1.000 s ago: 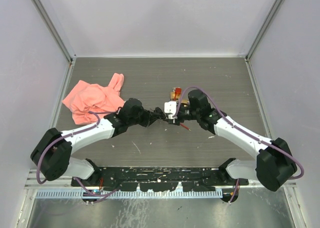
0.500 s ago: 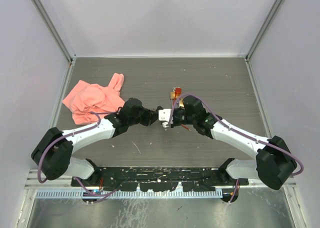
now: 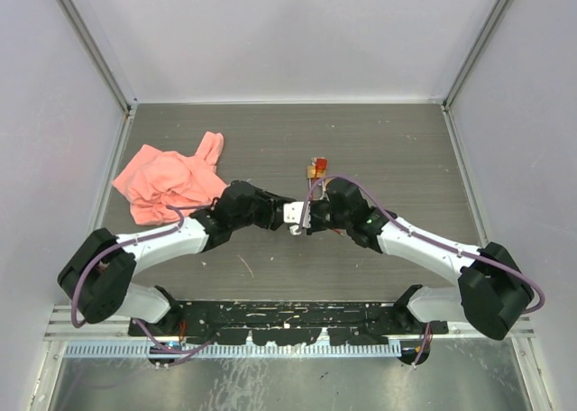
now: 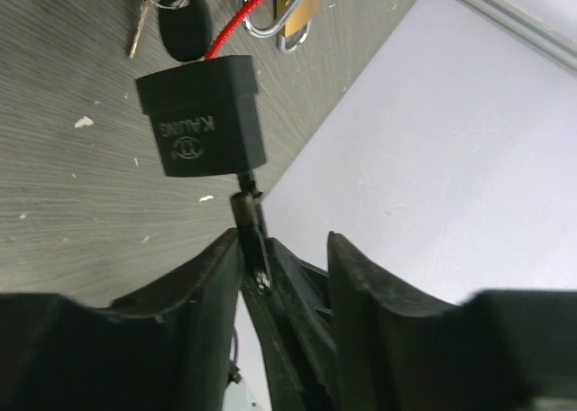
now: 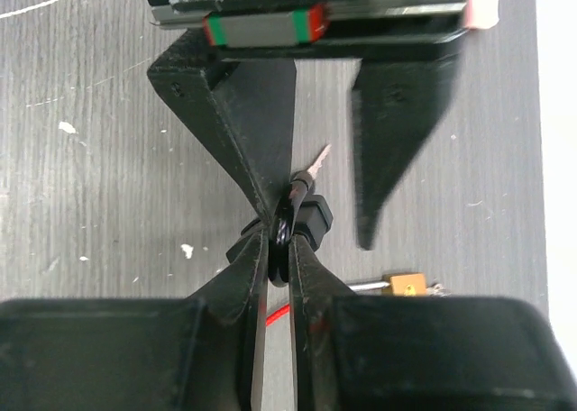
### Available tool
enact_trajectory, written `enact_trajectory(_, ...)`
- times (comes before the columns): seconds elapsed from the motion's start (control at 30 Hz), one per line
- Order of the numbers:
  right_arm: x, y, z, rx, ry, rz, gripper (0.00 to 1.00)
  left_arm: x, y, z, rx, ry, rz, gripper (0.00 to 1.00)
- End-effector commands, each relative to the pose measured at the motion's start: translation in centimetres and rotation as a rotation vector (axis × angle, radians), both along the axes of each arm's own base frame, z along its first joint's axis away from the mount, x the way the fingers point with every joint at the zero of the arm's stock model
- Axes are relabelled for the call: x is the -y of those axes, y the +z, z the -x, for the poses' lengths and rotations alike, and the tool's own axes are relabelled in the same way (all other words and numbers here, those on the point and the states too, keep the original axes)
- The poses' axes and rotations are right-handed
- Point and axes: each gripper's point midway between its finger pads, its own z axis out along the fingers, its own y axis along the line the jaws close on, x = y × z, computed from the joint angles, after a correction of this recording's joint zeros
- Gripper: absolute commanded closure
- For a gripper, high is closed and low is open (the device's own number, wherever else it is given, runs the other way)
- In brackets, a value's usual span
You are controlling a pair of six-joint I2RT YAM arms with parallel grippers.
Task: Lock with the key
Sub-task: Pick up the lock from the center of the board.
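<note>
The black lock body (image 4: 206,114) with a red cable hangs just above the table, and the key's shank (image 4: 247,204) sticks out of its top. In the right wrist view my right gripper (image 5: 279,240) is shut on the key's black head (image 5: 287,235), right beside the lock body (image 5: 313,218). My left gripper (image 4: 284,249) is open; the key rests against its left finger (image 4: 212,285). Seen from above, the left gripper (image 3: 278,211) and right gripper (image 3: 296,220) meet tip to tip at the table's middle.
A small brass padlock (image 3: 316,168) with spare keys (image 4: 183,22) lies just beyond the grippers; it also shows in the right wrist view (image 5: 406,284). A pink cloth (image 3: 171,181) sits at the left. White walls enclose the table on three sides.
My right gripper has moved down and shut on the key's head. The left jaws, shut before, have opened.
</note>
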Motion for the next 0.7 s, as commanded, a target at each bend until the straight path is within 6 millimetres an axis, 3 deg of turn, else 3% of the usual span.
enact_trajectory(0.0, -0.9, 3.8, -1.3, 0.012, -0.036, -0.098, 0.99, 0.5, 4.5, -0.4, 0.131, 0.001, 0.125, 0.5)
enact_trajectory(0.13, -0.4, 5.6, -1.3, -0.099, -0.053, -0.169, 0.99, -1.3, 5.0, 0.2, 0.216, 0.02, 0.07, 0.36)
enact_trajectory(0.4, 0.0, 8.2, -0.7, -0.315, -0.057, -0.285, 0.99, -7.6, 5.3, 1.5, 0.56, 0.038, -0.247, 0.21)
enact_trajectory(0.5, -0.4, 9.1, -0.6, -0.409, -0.062, -0.33, 0.99, -8.3, 7.1, 2.2, 0.836, -0.026, -0.33, 0.16)
enact_trajectory(0.67, 0.3, 10.7, -2.0, -0.577, -0.105, -0.439, 0.99, -7.6, 7.6, 4.2, 1.196, -0.238, -0.493, 0.13)
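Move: The black lock is at both hands: the right fingers already pinch its shackle, with its body about 4 cm below that hand and 1 cm to its left. From the left hand, whose fingers are already part open at the shackle, the body lies 4 cm down and 1 cm back. Of the right hand, on the table some 12 cm below, the brass padlock is 10 cm ahead and 4 cm right, the second padlock 7 cm ahead and 8 cm right. The left hand leaves the black lock to the right one: its fingers go on opening to nearly wide as it draws off about 8 cm left, also rising and backing about 4 cm, tipping its fingers steeply down. The right hand keeps its pinch on the shackle, first dips slightly while shifting 2 cm right, then lifts about 5 cm, its wrist tilting some 30 degrees. ##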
